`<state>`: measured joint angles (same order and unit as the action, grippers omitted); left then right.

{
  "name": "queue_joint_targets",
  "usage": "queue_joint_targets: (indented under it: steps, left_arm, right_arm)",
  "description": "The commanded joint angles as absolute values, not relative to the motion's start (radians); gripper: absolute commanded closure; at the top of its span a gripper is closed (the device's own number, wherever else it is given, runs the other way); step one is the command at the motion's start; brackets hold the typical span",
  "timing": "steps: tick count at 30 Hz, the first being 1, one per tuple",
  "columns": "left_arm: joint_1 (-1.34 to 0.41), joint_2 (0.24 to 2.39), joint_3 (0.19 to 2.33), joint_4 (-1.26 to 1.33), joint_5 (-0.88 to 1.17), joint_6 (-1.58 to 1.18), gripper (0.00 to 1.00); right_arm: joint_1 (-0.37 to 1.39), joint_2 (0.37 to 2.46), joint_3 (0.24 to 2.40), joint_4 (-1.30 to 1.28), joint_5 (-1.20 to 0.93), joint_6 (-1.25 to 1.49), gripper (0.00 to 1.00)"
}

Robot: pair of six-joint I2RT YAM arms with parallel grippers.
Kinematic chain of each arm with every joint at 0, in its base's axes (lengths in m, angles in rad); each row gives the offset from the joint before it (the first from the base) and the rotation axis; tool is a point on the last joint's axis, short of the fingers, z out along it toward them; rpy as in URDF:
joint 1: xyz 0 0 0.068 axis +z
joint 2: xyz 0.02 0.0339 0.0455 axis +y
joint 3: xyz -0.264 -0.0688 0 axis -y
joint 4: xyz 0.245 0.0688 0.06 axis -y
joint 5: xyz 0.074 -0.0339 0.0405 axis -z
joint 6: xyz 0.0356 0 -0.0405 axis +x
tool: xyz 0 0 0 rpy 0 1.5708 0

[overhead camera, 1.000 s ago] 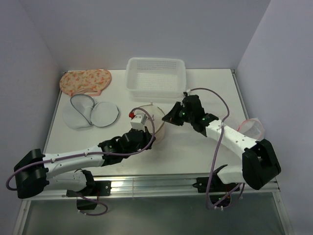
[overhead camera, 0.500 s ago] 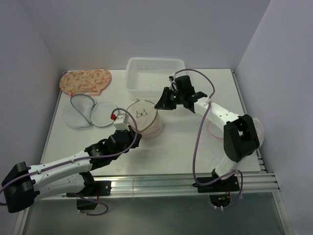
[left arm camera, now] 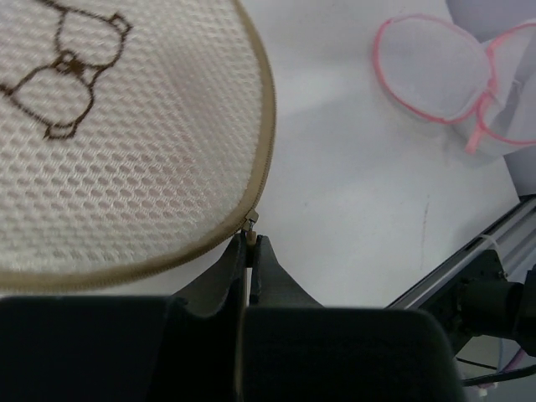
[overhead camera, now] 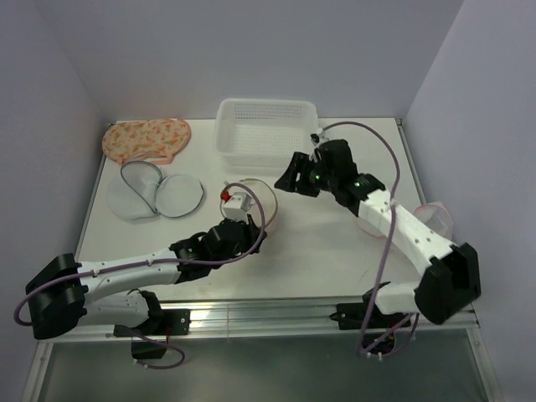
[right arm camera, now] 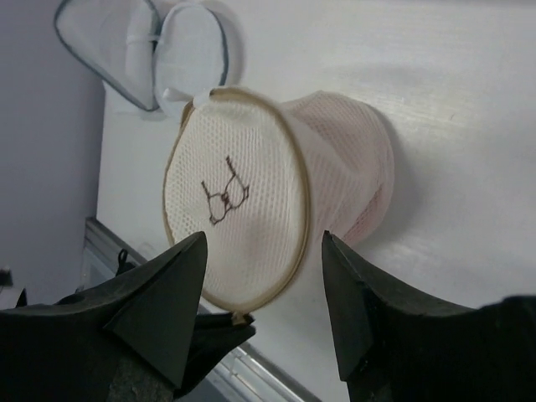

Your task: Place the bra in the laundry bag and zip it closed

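The laundry bag [right arm camera: 239, 197] lies on its side, its round mesh face with the black line drawing and tan zip rim turned toward me. Something pink shows through its side wall [right arm camera: 368, 188]; the bra itself I cannot make out. My left gripper [left arm camera: 249, 241] is shut on the zip pull [left arm camera: 249, 223] at the low edge of the rim. From above, the left gripper [overhead camera: 244, 228] sits at the near side of the bag [overhead camera: 266, 205]. My right gripper [right arm camera: 264, 239] hangs open in front of the bag, touching nothing. It shows right of the bag from above, as right gripper [overhead camera: 291, 180].
A white perforated basket [overhead camera: 268, 126] stands at the back. A peach floral padded piece [overhead camera: 146, 138] and grey-rimmed mesh bags [overhead camera: 155, 193] lie at the back left. A pink-rimmed mesh bag [overhead camera: 431, 218] lies at the right edge, under the right arm.
The right gripper has opened and drawn back from the bag's right side. The left gripper, still pinching the zip pull, swung left and then back right along the rim.
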<state>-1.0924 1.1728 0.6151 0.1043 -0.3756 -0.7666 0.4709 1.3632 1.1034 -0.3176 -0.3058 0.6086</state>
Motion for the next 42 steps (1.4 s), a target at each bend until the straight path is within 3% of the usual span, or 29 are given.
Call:
queue_joint_targets:
  steps: [1,8,18,19,23,25,34,42]
  left_arm:
    - [-1.108,1.207,0.679,0.202,-0.328,-0.73,1.0]
    - [-1.118,1.285,0.75,0.221,-0.296,-0.715,1.0]
    - [-1.129,1.336,0.784,0.222,-0.29,-0.706,1.0]
    - [-1.129,1.336,0.784,0.221,-0.288,-0.707,1.0]
    - [-1.129,1.318,0.77,0.198,-0.302,-0.707,1.0]
    - [-1.129,1.287,0.761,0.166,-0.313,-0.71,1.0]
    - [-1.117,1.131,0.66,0.019,-0.437,-0.755,1.0]
    - [-1.055,0.967,0.529,-0.057,-0.463,-0.828,1.0]
  right_arm:
    - [0.495,1.229,1.0,-0.318,-0.279,0.673,0.35]
    - [0.531,1.075,0.764,-0.196,-0.256,0.843,0.35]
    - [0.541,1.169,0.713,-0.057,-0.268,0.923,0.37]
    - [0.541,1.175,0.712,-0.051,-0.268,0.923,0.4]
    - [0.54,1.244,0.748,-0.071,-0.253,0.891,0.72]
    - [0.529,1.267,0.778,-0.095,-0.232,0.867,0.78]
    - [0.46,1.462,1.058,-0.189,-0.245,0.62,0.8]
    - [0.434,1.658,1.29,-0.221,-0.273,0.5,0.75]
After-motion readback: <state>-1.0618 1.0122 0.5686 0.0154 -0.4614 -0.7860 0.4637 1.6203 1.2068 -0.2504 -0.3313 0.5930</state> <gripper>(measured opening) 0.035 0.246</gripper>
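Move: My left fingers already hold the zip pull on the laundry bag's near rim; the bag's middle is about 8 cm ahead, 3 cm left and slightly lower. From my open right hand that middle lies some 10 cm left, 4 cm back and 11 cm down. The empty basket is roughly 18 cm ahead and 6 cm left of my right hand, on the table. The grey-rimmed bag is about 12 cm ahead and 21 cm left of my left hand. My right hand drops back about 7 cm and down beside the laundry bag's right-hand rim, closes most of the way there, then sweeps forward some 10 cm, rising slightly. Meanwhile my left hand keeps its pinch on the zip pull, carries it about 5 cm right, pauses, then draws it back left nearly 9 cm as the right sweeps forward, turning counter-clockwise. ##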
